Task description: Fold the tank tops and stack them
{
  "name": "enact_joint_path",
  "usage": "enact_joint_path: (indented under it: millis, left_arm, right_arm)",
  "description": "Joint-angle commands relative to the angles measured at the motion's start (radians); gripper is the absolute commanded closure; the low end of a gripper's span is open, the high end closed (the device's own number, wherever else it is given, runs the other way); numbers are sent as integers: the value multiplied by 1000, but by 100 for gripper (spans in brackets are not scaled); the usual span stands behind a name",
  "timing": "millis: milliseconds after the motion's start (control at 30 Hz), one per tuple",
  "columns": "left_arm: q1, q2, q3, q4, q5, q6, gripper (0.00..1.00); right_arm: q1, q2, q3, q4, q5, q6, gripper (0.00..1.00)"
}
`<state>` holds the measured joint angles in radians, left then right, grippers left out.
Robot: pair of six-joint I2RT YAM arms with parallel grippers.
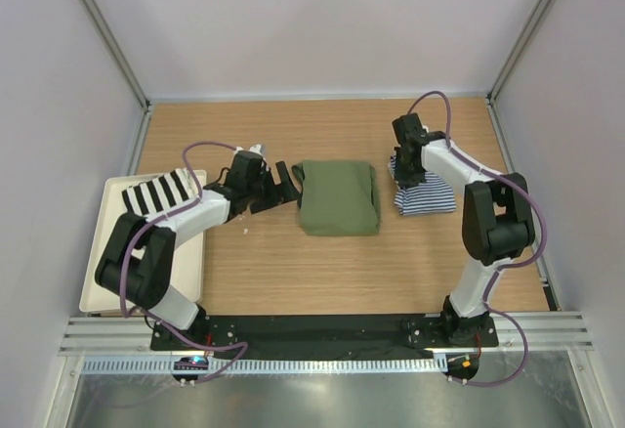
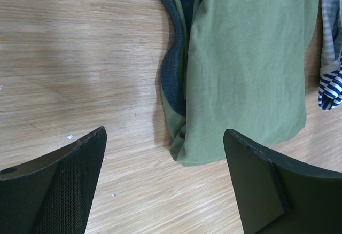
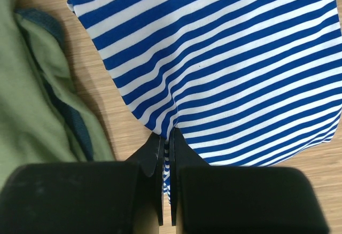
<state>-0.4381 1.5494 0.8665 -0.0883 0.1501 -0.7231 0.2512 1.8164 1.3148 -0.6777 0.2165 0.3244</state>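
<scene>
The olive green tank top [image 1: 338, 196] lies folded in a rectangle at the table's middle, and its navy trim shows along the left edge in the left wrist view [image 2: 246, 63]. My left gripper [image 1: 291, 186] hovers just left of it, open and holding nothing [image 2: 164, 132]. The navy-and-white striped tank top [image 1: 427, 196] lies folded flat to the right of the olive one, gathered only at the grip. My right gripper [image 1: 403, 166] is shut on a pinch of the striped cloth [image 3: 230, 68], which runs up between the jaws [image 3: 166, 138]. A strip of bare wood separates the two tops; olive tank top [image 3: 26, 111].
A white tray [image 1: 98, 291] sits at the left edge of the table with a black-and-white striped cloth [image 1: 156, 192] on its far end. Grey walls close in the table on the left, right and back.
</scene>
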Motion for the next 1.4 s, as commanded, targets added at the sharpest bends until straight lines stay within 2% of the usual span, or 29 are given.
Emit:
enact_joint_path:
  millis: [0,133,400,667,800,1133,1367]
  left_arm:
    - [-2,12,26,-1,9,24,10]
    - [-4,17,28,-1,12,24,10]
    - [-4,29,32,-2,17,25,10]
    - [-7,34,35,-2,16,28,10]
    - [-5,40,37,-4,14,31,10]
    - [-8,52,43,-7,17,33,10]
    - [-17,106,62,-7,29,39,12]
  right_arm:
    - [-7,-63,40,29,-75,65,99]
    - [-16,-66,61,17,-164,94,99]
    - [-21,-120,72,-2,-204,133,99]
    - [-17,-157,70,0,-338,163,99]
    - [5,-173,77,-14,-341,176,99]
    - [82,-186,135,-42,-281,263,99]
    - [236,-89,316,-149,-94,291,99]
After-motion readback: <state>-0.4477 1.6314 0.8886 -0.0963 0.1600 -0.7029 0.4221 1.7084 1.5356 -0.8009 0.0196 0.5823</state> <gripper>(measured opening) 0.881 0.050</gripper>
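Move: The right hand already grips the left edge of the folded striped tank top. The folded green tank top, where it is being taken, is centred roughly 15 cm to this hand's left, 3 cm back and 5 cm below. The striped top's middle lies about 5 cm right of the hand, 2 cm back and 4 cm down. From the idle left hand, the green one is some 10 cm right, level ahead, 7 cm below. Keeping its pinch on the striped tank top, the right hand carries the cloth left towards the green tank top and up, roughly 11 cm left and 10 cm higher, climbing throughout. The wrist tilts about 20 degrees, swinging the fingertips leftward. The left hand, open and empty, sinks about 2 cm beside the green stack. ##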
